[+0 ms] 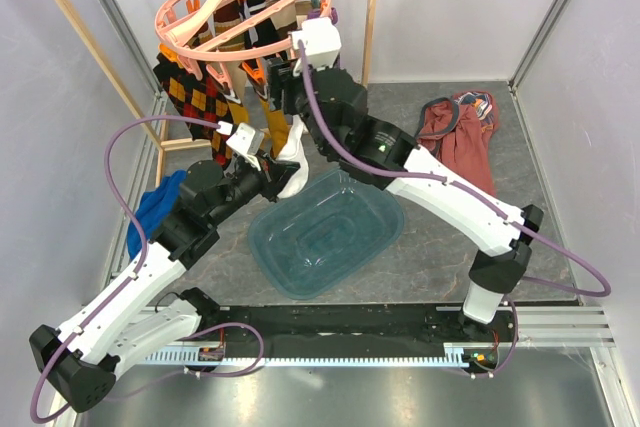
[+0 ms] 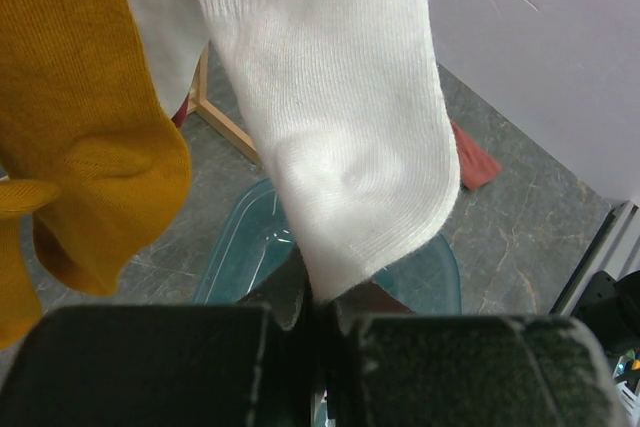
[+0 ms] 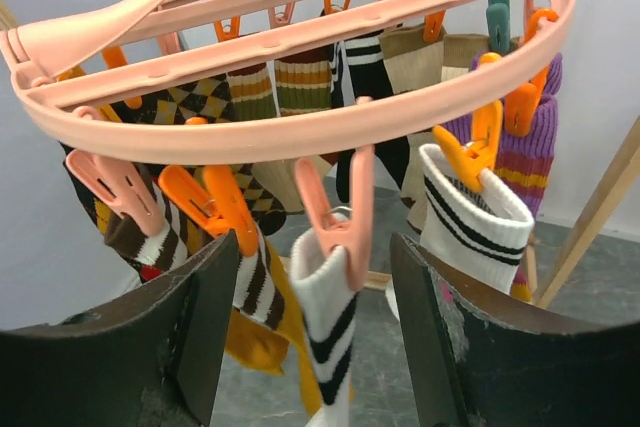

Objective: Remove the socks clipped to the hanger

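Observation:
The salmon-pink ring hanger (image 1: 240, 9) (image 3: 300, 117) hangs from the rack with several socks clipped under it. My right gripper (image 3: 314, 282) (image 1: 287, 75) is open at the ring, one finger on each side of a pink clip (image 3: 345, 212). That clip holds a white sock with black stripes (image 3: 335, 332). An orange clip (image 3: 470, 152) holds a second striped white sock (image 3: 470, 222) to the right. My left gripper (image 2: 320, 297) (image 1: 280, 172) is shut on the toe of the hanging white sock (image 2: 340, 147) (image 1: 293, 159). A mustard sock (image 2: 85, 157) hangs beside it.
A teal plastic bin (image 1: 325, 232) (image 2: 235, 252) sits on the table under the socks. A blue cloth (image 1: 155, 207) lies at the left and a maroon garment (image 1: 460, 132) at the right. The wooden rack frame (image 1: 80, 42) stands at the back left.

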Controlling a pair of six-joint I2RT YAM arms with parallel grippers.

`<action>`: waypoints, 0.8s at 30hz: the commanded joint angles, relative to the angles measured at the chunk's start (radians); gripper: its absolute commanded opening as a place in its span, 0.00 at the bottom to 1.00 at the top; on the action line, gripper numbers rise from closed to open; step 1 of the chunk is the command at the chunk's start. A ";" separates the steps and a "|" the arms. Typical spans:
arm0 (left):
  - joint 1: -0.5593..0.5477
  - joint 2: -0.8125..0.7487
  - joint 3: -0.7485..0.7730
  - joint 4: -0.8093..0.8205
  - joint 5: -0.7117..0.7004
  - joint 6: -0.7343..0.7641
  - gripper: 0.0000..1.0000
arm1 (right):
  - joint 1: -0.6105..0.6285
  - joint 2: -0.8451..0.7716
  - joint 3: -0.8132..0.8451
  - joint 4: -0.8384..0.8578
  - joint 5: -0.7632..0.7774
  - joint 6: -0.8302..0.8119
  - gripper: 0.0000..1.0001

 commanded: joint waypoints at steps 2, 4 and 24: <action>0.001 -0.003 0.031 0.022 0.023 -0.012 0.02 | 0.039 0.055 0.118 0.016 0.169 -0.154 0.71; 0.001 -0.003 0.031 0.022 0.023 -0.012 0.02 | 0.046 0.083 0.136 0.025 0.209 -0.191 0.71; 0.001 -0.011 0.029 0.022 0.018 -0.014 0.02 | 0.049 0.120 0.166 0.117 0.248 -0.254 0.08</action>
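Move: The pink clip holding the white sock's cuff is about 2 cm ahead of the right fingertips, neither left nor right, a touch above. The pink hanger rim runs some 4 cm above them, also 2 cm ahead; one orange clip is about 4 cm to their left, level with them fore and aft, another some 5 cm to their right and 6 cm ahead. From the left hand, already on the sock's toe, the pink clip is roughly 11 cm ahead, straight in line, and 18 cm up. The right hand, open around the pink clip, eases forward about 1.5 cm just under the hanger rim while swinging its fingers some 10 degrees clockwise and rolling its left side down about as much, then stays nearly in place and closes from wide open to almost shut, seemingly pinching the lower part of the pink clip where the white cuff is clamped. The left hand stays put throughout, its shut fingers still holding the white sock by the toe. ##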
